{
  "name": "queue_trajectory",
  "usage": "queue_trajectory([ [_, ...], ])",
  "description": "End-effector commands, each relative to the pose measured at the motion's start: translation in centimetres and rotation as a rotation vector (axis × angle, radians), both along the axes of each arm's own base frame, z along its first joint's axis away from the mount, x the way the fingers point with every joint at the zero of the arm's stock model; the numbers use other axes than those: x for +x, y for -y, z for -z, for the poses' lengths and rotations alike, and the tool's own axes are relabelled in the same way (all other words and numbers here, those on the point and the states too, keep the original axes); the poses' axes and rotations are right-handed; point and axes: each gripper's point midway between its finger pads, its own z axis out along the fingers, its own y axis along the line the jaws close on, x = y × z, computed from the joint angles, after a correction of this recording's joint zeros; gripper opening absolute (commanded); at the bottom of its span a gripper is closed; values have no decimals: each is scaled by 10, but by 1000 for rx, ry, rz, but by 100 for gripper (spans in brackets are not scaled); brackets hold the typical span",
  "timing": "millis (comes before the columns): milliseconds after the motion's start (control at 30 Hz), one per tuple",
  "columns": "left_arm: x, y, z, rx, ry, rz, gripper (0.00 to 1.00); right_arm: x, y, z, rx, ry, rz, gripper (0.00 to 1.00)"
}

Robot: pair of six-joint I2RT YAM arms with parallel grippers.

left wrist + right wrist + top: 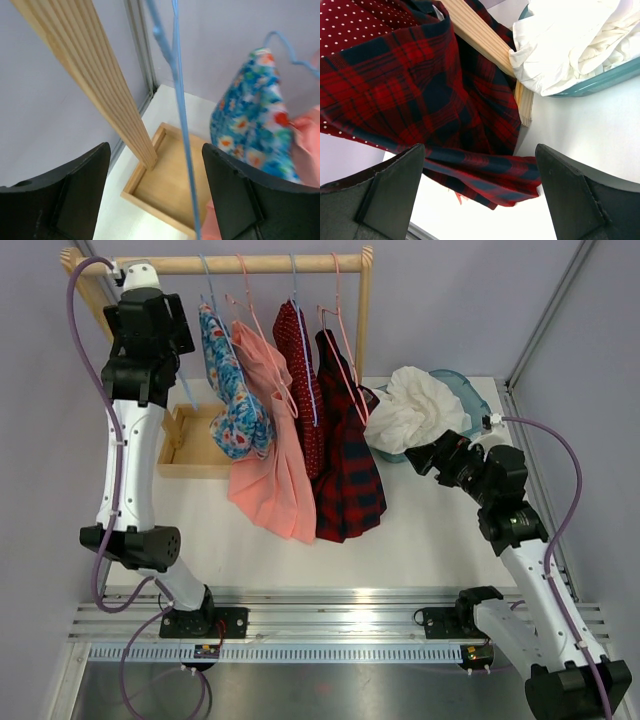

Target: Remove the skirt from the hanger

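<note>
The blue floral skirt (235, 400) hangs bunched on a blue wire hanger (205, 285) at the left end of the wooden rack rail (250, 264). My left gripper (180, 335) is raised beside that hanger, near the rack's left post. In the left wrist view its jaws (156, 185) stand open with the blue hanger wire (182, 125) running between them, untouched; the skirt (255, 115) hangs to the right. My right gripper (425, 455) is open at the right, facing the red plaid garment (410, 90), with nothing between its fingers (480, 190).
A pink garment (270, 470), a red polka-dot one (300, 370) and the plaid one (350, 470) hang on further hangers. A wooden tray (180, 455) lies under the rack's left end. A teal basin (470, 390) holds white cloth (420, 405) at the back right.
</note>
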Motion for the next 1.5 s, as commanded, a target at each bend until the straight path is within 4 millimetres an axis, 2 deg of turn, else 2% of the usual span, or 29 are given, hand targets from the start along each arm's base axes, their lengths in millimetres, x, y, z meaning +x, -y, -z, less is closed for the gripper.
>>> queue_trajectory([
  [0,-34,38,-36,29,65,71,79,-12,-1,-2,-16,19,-25,100],
  [33,-38,57,-35,30,57,117,79,-14,-1,0,-19,13,-26,99],
  [100,-46,74,-37,7,66,153,79,-19,1,0,-22,13,-23,99],
  [133,-49,89,-37,-10,71,188,79,-21,1,0,-25,16,-23,99],
  [233,-53,110,-31,-28,74,231,78,-30,5,1,-35,18,-14,99],
  [333,-46,120,-16,-36,50,238,77,-39,9,1,-51,25,-5,99],
  [533,-21,133,15,-43,6,220,75,-54,14,-2,-71,41,4,99],
  [600,-16,139,20,-53,-6,235,73,-57,15,-2,-73,41,5,99],
  [733,-19,148,11,-105,18,252,73,-59,16,0,-77,33,4,99],
  [1000,-54,146,-18,-175,106,286,73,-56,13,2,-74,35,-6,100],
  [1100,-61,144,-28,-189,142,295,73,-57,13,3,-72,31,-9,99],
  [1200,-59,144,-30,-182,154,298,75,-57,13,3,-72,34,-8,99],
  [1333,-46,149,-23,-172,134,296,75,-57,14,3,-74,34,-2,100],
  [1367,-38,152,-16,-164,119,293,75,-58,14,3,-73,36,-3,99],
  [1433,-31,155,-18,-157,127,291,75,-59,15,3,-74,36,-2,99],
  [1467,-21,157,-8,-144,104,279,75,-59,15,4,-74,33,0,99],
])
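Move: The floral skirt on its blue hanger is the next thing for my left hand: about 15 cm to the right, some 4 cm ahead and 10 cm lower at its middle. The emptied blue hanger stands right in front, about 3 cm ahead and 2 cm right; the pink dress hangs about 9 cm beyond the skirt on its right, level with it in depth. From my right hand, the skirt lies roughly 44 cm left, 18 cm ahead and 6 cm up. I take my left hand, already open, off the emptied hanger: back and about 15 cm right to the floral skirt, turning some 15 degrees clockwise. There I dip forward and down about 8 cm beside the skirt's hanger, draw back and up again, then start forward and down once more, fingers still open. Meanwhile my empty right hand backs about 6 cm away from the tub. ##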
